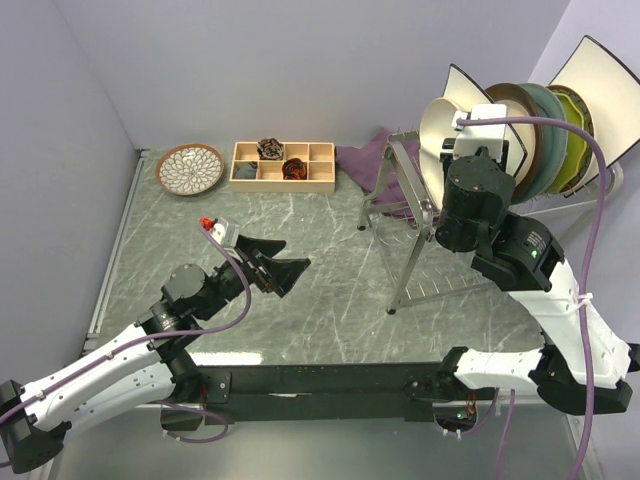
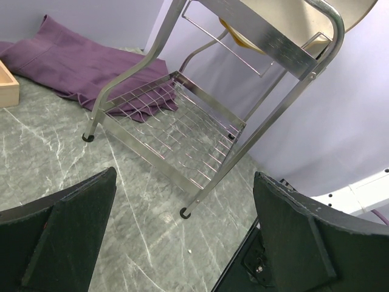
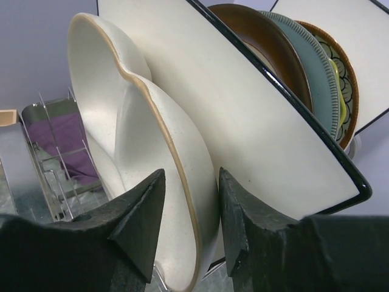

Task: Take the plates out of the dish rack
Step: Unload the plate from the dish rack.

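Observation:
The dish rack (image 1: 410, 215) stands at the right of the table with several plates upright on its top tier. The front one is a cream divided plate (image 3: 152, 134). Behind it stand a white square plate (image 3: 243, 103), a brown one (image 3: 261, 30) and a teal one (image 3: 310, 55). My right gripper (image 3: 192, 173) straddles the cream plate's rim. One finger lies against the plate's back; whether the other presses its inner face is unclear. A petal-patterned plate (image 1: 190, 168) lies flat at the far left. My left gripper (image 1: 290, 265) hangs open over the table, empty.
A wooden compartment tray (image 1: 283, 165) sits at the back, with a purple cloth (image 1: 370, 160) bunched beside it behind the rack's legs. The rack's lower wire shelf (image 2: 182, 137) and near foot (image 2: 184, 213) lie just ahead of my left gripper. Walls close in at the left and back.

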Controlling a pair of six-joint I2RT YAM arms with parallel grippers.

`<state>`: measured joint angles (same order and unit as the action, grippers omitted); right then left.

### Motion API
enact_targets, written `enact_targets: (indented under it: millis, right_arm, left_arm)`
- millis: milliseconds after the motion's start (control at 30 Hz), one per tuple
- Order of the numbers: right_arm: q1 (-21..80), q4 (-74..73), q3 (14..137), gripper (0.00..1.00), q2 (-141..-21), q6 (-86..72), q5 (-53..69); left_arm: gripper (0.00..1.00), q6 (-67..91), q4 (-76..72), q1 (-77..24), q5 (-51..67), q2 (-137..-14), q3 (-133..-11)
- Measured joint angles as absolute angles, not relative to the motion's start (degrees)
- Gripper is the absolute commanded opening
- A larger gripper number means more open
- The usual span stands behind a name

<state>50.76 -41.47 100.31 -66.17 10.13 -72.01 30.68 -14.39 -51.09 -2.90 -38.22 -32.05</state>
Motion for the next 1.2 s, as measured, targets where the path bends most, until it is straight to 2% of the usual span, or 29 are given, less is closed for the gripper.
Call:
enact_targets:
  millis: [300, 500, 700, 800, 1200]
  right_arm:
    - [49.08, -38.09, 97.34, 0.39, -64.42, 12.58, -69.95]
    - [48.95, -35.83, 96.31, 0.27, -64.23, 15.29, -71.55]
    - [48.97, -33.41, 95.77, 0.12, -63.83, 18.39, -70.76]
    - [48.97, -31.40, 94.98, 0.00, -63.64, 20.69, -70.26]
    - [49.17, -19.75, 92.95, 0.00, -63.92, 33.56, -69.73]
  left_arm:
    - [0.99, 30.68, -14.41, -51.09, -2.90, -38.19, -32.05]
    - [0.99, 30.68, -14.46, -51.11, -2.87, -38.06, -32.03]
    - [0.99, 30.70, -14.76, -51.11, -2.87, -38.09, -32.03]
    - [1.00, 30.70, -15.03, -51.13, -2.87, -38.09, -32.03]
    - [1.00, 30.70, -15.20, -51.16, -2.90, -38.09, -32.03]
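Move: The right gripper's open fingers already straddle the near rim of the white divided plate; its middle lies about 8 cm ahead, 4 cm to the left and 4 cm lower. The black-edged square plate stands close behind it, some 10 cm ahead, 3 cm right and 4 cm lower, and the brown plate about 10 cm ahead, 9 cm right and 4 cm lower. From the idle left gripper the divided plate is roughly 15 cm ahead, 31 cm right and 12 cm higher. Close the right gripper on the near rim of the white divided plate, easing barely 1 cm to the right while the fingers come in, until both pads pinch the rim from either side. Then keep the grip and raise the hand about 2 cm with a slight push forward, rolling it some 10 degrees so its left side dips. ##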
